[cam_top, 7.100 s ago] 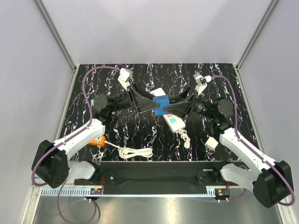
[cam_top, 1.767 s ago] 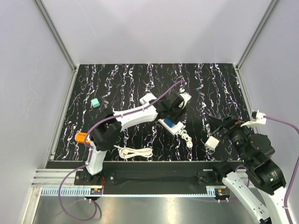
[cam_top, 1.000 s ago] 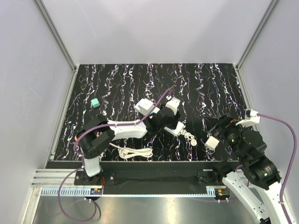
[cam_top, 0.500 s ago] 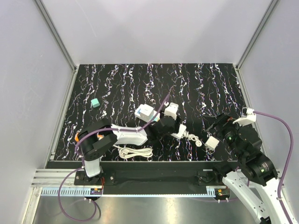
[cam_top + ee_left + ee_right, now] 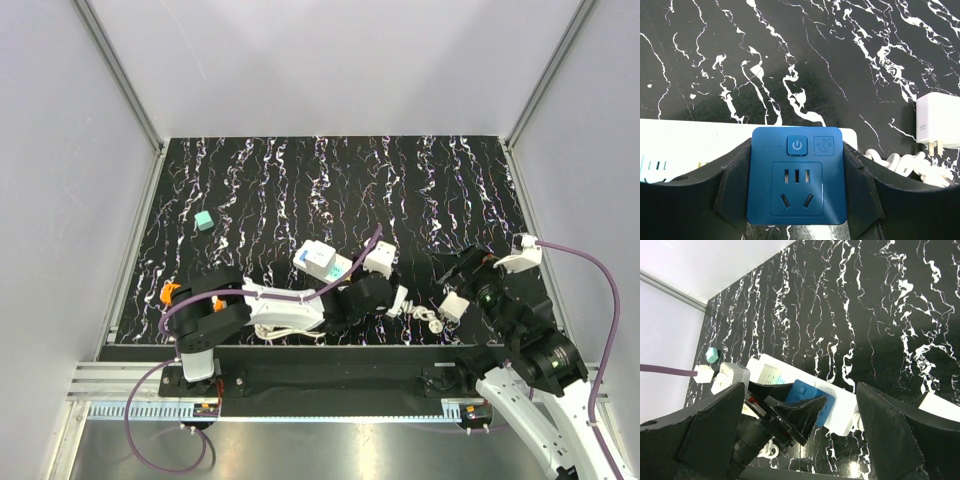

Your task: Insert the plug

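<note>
The royal-blue plug (image 5: 796, 182) faces the left wrist camera with its power button and socket holes showing. My left gripper (image 5: 796, 186) is shut on it, one black finger against each side. It sits on top of the white power strip (image 5: 690, 145), and its prongs are hidden. From the right wrist I see the plug (image 5: 799, 391) on the power strip (image 5: 840, 415), near the cord end. In the top view my left gripper (image 5: 372, 292) reaches low along the near edge and hides the plug; the power strip's (image 5: 318, 258) far end sticks out. My right gripper (image 5: 801, 405) stands open and empty, off to the right.
A white adapter (image 5: 453, 307) lies beside the right gripper (image 5: 465, 275), with the strip's coiled cord (image 5: 425, 318) next to it. A pale teal cube (image 5: 204, 220) sits far left. An orange socket block (image 5: 168, 293) and its white cord (image 5: 290, 328) lie near the front edge.
My left arm has drawn back toward the near edge with the plug, and the power strip has slid along with it. The right arm has shifted slightly.
</note>
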`<move>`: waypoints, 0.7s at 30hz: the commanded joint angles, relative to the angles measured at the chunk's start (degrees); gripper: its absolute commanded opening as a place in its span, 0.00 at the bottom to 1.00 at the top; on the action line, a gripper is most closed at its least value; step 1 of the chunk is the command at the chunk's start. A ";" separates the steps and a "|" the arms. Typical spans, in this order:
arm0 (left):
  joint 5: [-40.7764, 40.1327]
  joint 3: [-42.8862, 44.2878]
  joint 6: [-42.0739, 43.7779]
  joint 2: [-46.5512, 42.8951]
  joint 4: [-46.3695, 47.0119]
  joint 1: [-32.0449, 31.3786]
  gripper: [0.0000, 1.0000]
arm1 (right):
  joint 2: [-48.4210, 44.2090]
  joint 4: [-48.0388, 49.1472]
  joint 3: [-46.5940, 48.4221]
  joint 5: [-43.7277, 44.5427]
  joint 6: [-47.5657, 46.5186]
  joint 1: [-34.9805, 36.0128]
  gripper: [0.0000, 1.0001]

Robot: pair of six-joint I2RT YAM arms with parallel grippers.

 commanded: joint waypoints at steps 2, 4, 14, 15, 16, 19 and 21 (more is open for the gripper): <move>1.60 0.25 1.61 -0.02 -14.32 -1.18 0.75 | 0.83 1.91 -0.66 0.11 1.66 0.26 1.00; 2.39 1.48 2.93 -0.90 -14.93 -1.18 0.82 | 1.10 1.91 -0.66 -0.07 1.49 0.26 1.00; 6.52 3.85 4.78 -2.93 -16.87 -1.45 0.90 | 1.27 2.18 -0.57 -0.33 0.96 0.26 1.00; 6.88 4.12 5.04 -2.93 -17.57 -1.36 0.92 | 1.19 2.18 -0.57 -0.42 1.04 0.26 1.00; 7.32 4.90 5.22 -3.10 -18.18 -1.45 0.93 | 1.27 2.18 -0.57 -0.42 0.87 0.26 1.00; 9.60 6.49 5.49 -3.72 -19.77 -1.36 0.99 | 1.01 2.18 -0.31 -0.33 0.69 0.18 0.99; 11.27 7.28 5.49 -4.16 -20.38 -1.45 0.99 | 0.84 2.27 -0.22 -0.24 0.61 0.26 1.00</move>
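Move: The left fingers hold the blue plug on the white power strip, its middle right at the hand point; the strip lies some 3 cm below. The white adapter on the strip stands about 14 cm to this hand's left and 6 cm farther out, the white charger 15 cm right and 4 cm nearer the base. From the right hand the plug lies about 12 cm left, 4 cm ahead and 20 cm below. The left fingers open wide, letting go of the blue plug as the hand backs and sinks, rolling about 15 degrees. ##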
